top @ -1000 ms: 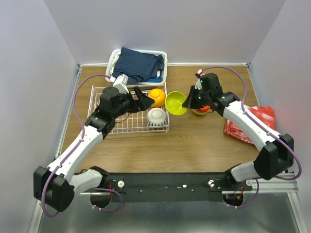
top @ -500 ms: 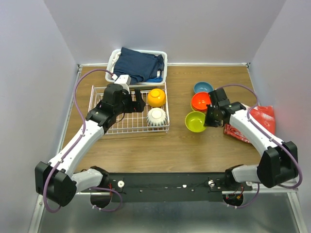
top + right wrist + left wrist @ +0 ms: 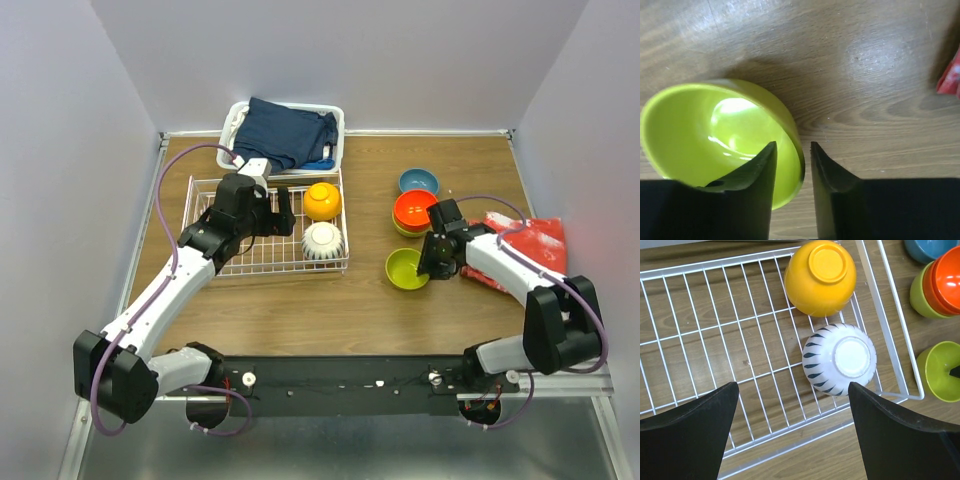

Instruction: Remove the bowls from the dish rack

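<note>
The white wire dish rack [image 3: 215, 238] holds two upturned bowls: an orange-yellow bowl [image 3: 322, 200] [image 3: 821, 277] and a white ribbed bowl [image 3: 323, 241] [image 3: 840, 357]. My left gripper [image 3: 278, 217] [image 3: 792, 385] hovers over the rack just left of them, open wide and empty. On the table to the right, a lime-green bowl [image 3: 404, 269] [image 3: 705, 125] sits upright. My right gripper [image 3: 431, 258] [image 3: 793, 146] straddles its rim, one finger inside and one outside, with a gap at the rim. A blue bowl [image 3: 418, 181] and a red-orange bowl [image 3: 414, 209] nested in another lime-green one stand behind.
A white plastic basket [image 3: 232, 118] with dark blue cloth stands behind the rack. A red bag [image 3: 530, 240] lies at the right edge, under my right forearm. Walls close in the table on three sides.
My right arm carried the lime-green bowl down to the table in front of the red-orange stack, and its jaws have parted. My left gripper drew back over the rack and stayed wide open.
</note>
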Robot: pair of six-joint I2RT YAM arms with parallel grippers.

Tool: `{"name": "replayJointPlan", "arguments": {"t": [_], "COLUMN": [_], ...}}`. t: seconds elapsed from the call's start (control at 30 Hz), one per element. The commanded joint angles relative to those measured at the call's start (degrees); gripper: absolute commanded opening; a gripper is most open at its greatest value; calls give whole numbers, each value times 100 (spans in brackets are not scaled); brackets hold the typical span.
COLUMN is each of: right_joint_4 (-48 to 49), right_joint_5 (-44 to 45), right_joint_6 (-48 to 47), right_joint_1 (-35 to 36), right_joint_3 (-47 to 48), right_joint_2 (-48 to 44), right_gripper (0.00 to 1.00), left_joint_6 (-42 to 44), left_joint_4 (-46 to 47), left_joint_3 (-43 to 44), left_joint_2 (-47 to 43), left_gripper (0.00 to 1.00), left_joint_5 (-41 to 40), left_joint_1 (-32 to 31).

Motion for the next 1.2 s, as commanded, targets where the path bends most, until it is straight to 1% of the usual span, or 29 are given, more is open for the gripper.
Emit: {"name": "replayJointPlan", "arguments": {"t": [0.0,0.03,0.07,0.1,0.17,0.2,0.23,0.33,0.37,0.47,0.63,0.7,0.73,0.9,1.03,1.17], "right_joint_4": [210,193,149,131,87,96,113,402,647,1061,1177,1151,1142,1080,1001,957], "right_joint_5": [335,318,291,282,274,282,291,300,283,239,98,89,72,1,19,1], "right_joint_6": [67,49,40,31,31,31,31,-83,-170,-276,-408,-408,-417,-584,-768,-918], "right_joint_1": [-27,-27,-19,-27,-27,-27,-27,-19,-19,-27,-27,-27,-27,-19,-19,-27], "right_joint_3": [37,63,98,177,274,318,405,476,433,240,99,55,46,72,151,195], "right_joint_2": [-451,-522,-593,-654,-953,-1067,-1372,-1901,-2251,-2771,-2993,-3010,-3002,-2923,-2809,-2685], "right_gripper": [60,64,70,72,81,82,85,92,94,98,99,99,99,99,98,98], "left_joint_6": [67,67,50,23,-12,-30,-73,-196,-223,-424,-750,-742,-715,-706,-856,-830], "left_joint_4": [-57,-40,-5,4,39,48,57,92,127,215,329,382,374,75,-39,-118], "left_joint_3": [57,66,84,128,189,259,295,461,497,699,1243,1532,1656,2543,2966,3247], "left_joint_2": [65,134,170,205,337,389,494,758,829,1198,1978,2191,2435,3149,3746,4071], "left_gripper": [99,99,99,99,99,99,99,99,99,99,99,99,99,99,98,95], "left_joint_5": [-179,-170,-153,-153,-135,-135,-135,-161,-161,-153,-275,-302,-319,-434,-442,-653], "left_joint_1": [-25,-25,-34,-34,-43,-51,-69,-95,-122,-166,-192,-201,-201,-218,-262,-376]}}
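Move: The yellow bowl sits upside down in the rack about 13 cm ahead of the open left hand, 8 cm to its right and some 14 cm below. The striped white bowl is 10 cm nearer the base than the yellow one. The right hand has its fingers at the green bowl's right rim, the bowl's middle about 5 cm to its left and 2 cm below; the orange bowl stack stands 13 cm ahead and 4 cm left of that hand. Left hand reaches about 15 cm forward-right towards yellow bowl; right opens and rises 16 cm off green bowl. ##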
